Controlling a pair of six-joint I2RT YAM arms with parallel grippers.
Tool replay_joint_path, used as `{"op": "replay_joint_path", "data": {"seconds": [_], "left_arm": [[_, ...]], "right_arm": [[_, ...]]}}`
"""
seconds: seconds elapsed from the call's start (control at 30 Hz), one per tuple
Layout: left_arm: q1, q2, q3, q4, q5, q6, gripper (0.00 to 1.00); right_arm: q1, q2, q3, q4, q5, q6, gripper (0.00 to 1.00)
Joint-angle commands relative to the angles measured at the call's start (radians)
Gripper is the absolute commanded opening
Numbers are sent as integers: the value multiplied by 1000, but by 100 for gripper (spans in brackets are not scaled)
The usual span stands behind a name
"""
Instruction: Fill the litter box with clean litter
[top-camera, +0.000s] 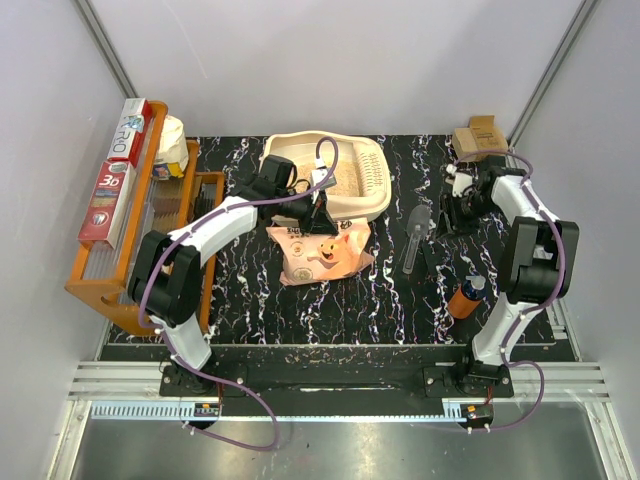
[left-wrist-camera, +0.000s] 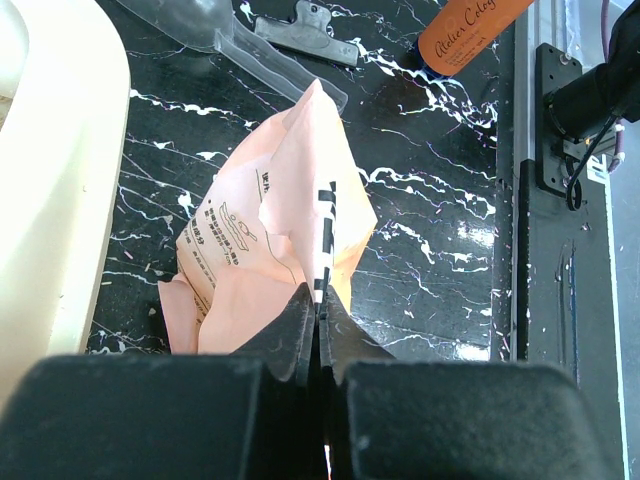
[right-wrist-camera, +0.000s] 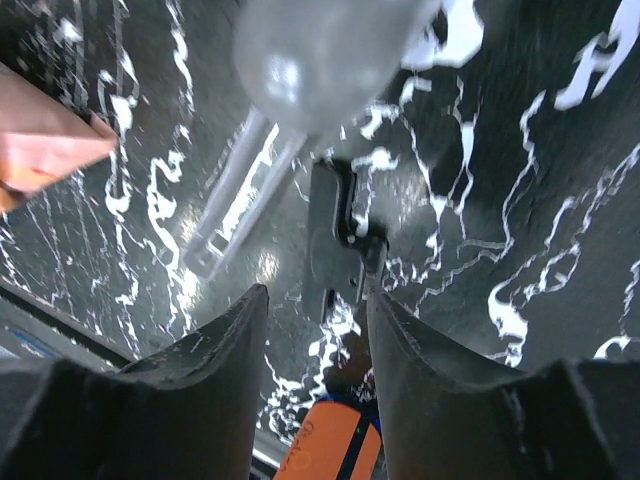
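The cream litter box (top-camera: 378, 203) stands at the back middle of the table, and pale tan clean litter (top-camera: 350, 178) shows on its floor. Its rounded wall (left-wrist-camera: 55, 180) fills the left of the left wrist view. In front of it lies the pink printed litter bag (top-camera: 325, 255), crumpled. My left gripper (top-camera: 318, 212) is shut on the bag's top edge (left-wrist-camera: 322, 250), which stands up between the jaws. My right gripper (right-wrist-camera: 315, 300) hangs open over the table, with nothing between its fingers, just above a black clip (right-wrist-camera: 338, 235).
A clear plastic scoop (top-camera: 415, 235) lies right of the bag. An orange bottle (top-camera: 466, 297) lies at the front right. An orange wooden tray (top-camera: 100, 275) with foil boxes (top-camera: 118, 175) lines the left edge. A cardboard box (top-camera: 480, 135) sits in the back right corner.
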Motion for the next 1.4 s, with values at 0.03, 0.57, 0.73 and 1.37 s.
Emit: {"op": "replay_joint_path", "data": {"seconds": [0.03, 0.57, 0.73, 1.37], "left_arm": [[-1, -64, -1, 52, 22, 4, 0], [-2, -58, 10, 32, 27, 7, 0], [-2, -58, 13, 15, 25, 21, 0], [-1, -50, 39, -12, 33, 28, 0]], "right_arm": [[7, -45, -45, -57, 114, -7, 50], [7, 62, -71, -46, 81, 5, 43], [7, 101, -56, -50, 61, 7, 42], [5, -149, -28, -112, -158, -224, 0]]}}
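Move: The black clip lies on the table under the right gripper, roughly 4 cm back, 2 cm to its left and 7 cm below. The clear scoop is beside the clip, some 7 cm farther out and 4 cm more to the left; the orange bottle stands about 17 cm back and 8 cm to the right of the gripper. From the left gripper, which holds the litter bag, the clip is roughly 32 cm right, 4 cm back and 15 cm lower. Bring the half-open right gripper down about 6 cm onto the black clip, drawing back some 4 cm towards the base and tilting the fingers about 15 degrees nearer to straight down. Close them fully to pinch the clip by its raised handle, then lift about 3 cm. Keep the left gripper still, pinching the bag's rim. ##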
